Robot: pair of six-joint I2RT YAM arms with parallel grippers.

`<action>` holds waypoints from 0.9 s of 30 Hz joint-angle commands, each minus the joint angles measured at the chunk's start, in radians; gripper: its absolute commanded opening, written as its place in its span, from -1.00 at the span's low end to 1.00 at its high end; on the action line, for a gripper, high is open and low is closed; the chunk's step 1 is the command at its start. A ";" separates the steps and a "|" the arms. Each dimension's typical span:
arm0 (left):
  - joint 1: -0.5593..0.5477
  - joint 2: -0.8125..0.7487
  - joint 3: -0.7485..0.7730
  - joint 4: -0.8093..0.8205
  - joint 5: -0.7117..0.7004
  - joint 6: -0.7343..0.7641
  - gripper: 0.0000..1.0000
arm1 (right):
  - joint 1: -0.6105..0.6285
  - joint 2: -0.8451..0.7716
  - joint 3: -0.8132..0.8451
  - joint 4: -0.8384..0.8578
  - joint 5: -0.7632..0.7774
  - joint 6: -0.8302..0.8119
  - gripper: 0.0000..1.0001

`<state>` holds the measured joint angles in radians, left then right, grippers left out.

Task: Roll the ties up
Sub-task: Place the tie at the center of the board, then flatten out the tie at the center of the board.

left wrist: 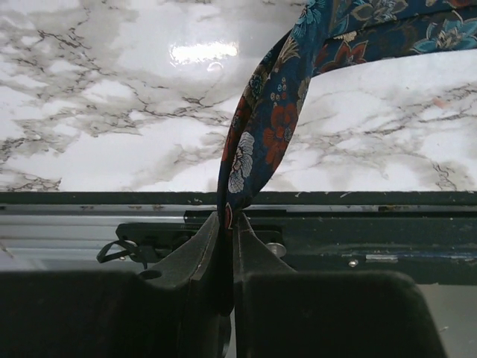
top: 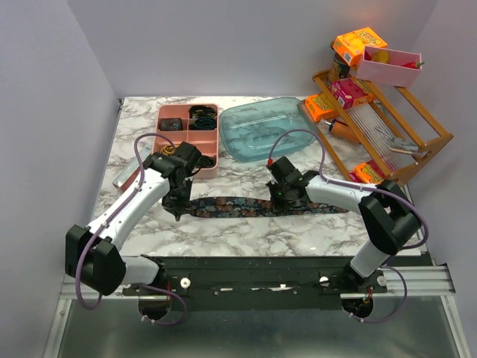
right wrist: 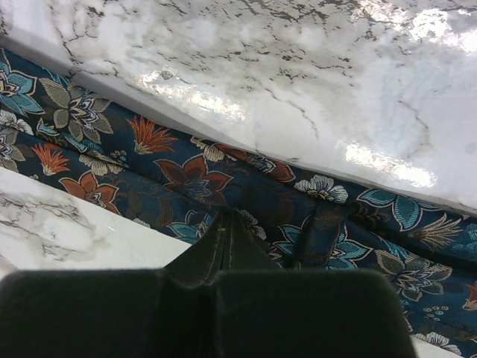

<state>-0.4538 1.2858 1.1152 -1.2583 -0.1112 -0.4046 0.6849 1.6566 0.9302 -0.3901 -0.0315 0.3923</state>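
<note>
One tie (top: 246,205), dark navy with orange, red and pale-blue flowers, lies stretched left to right across the marble table in front of both arms. My left gripper (top: 179,211) is at its left end. In the left wrist view the narrow end of the tie (left wrist: 261,127) rises off the table and runs down between the fingers of my left gripper (left wrist: 229,220), which are pinched on it. My right gripper (top: 277,195) is over the middle of the tie. In the right wrist view, that gripper (right wrist: 229,216) is shut with its tips resting on the tie (right wrist: 186,179).
A pink compartment tray (top: 170,112) holding dark rolled items stands at the back left. Beside it is a blue translucent tray (top: 261,128). A wooden rack (top: 432,138) with snack boxes stands at the back right. A silver object (top: 127,177) lies by the left arm.
</note>
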 commanded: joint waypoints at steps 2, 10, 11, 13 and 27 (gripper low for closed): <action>-0.002 0.076 0.043 -0.004 -0.122 -0.003 -0.64 | -0.010 -0.014 -0.021 -0.078 0.050 -0.032 -0.99; 0.012 0.176 0.058 -0.030 -0.243 -0.043 -0.55 | -0.008 -0.060 0.009 -0.079 -0.010 -0.093 -0.99; 0.013 0.185 0.061 -0.035 -0.255 -0.052 -0.50 | -0.008 -0.063 0.012 -0.081 -0.011 -0.102 -0.99; 0.020 0.190 0.066 -0.047 -0.280 -0.063 -0.06 | -0.005 -0.069 0.016 -0.081 -0.030 -0.110 -0.99; 0.050 0.158 0.159 0.051 -0.274 -0.014 0.79 | 0.117 -0.078 0.116 -0.020 -0.110 -0.230 0.37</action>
<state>-0.4122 1.4807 1.2346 -1.2835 -0.4038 -0.4557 0.7589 1.5879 0.9966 -0.4507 -0.0914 0.2260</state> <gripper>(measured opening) 0.890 0.571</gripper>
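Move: The left hand holds the tie's left end. The bare marble for that end is about 7 cm to its left, 6 cm ahead and 11 cm below; the compartment box's middle is straight ahead, some 28 cm out. The right fingers are shut at the tie, whose middle is roughly 4 cm to their left, 1 cm ahead and 1 cm below; the blue tray's middle is 25 cm ahead and 3 cm left of that hand. Left hand eases left and forward about 5 cm, dipping, opening off the tie; right opens, rising 4 cm. ##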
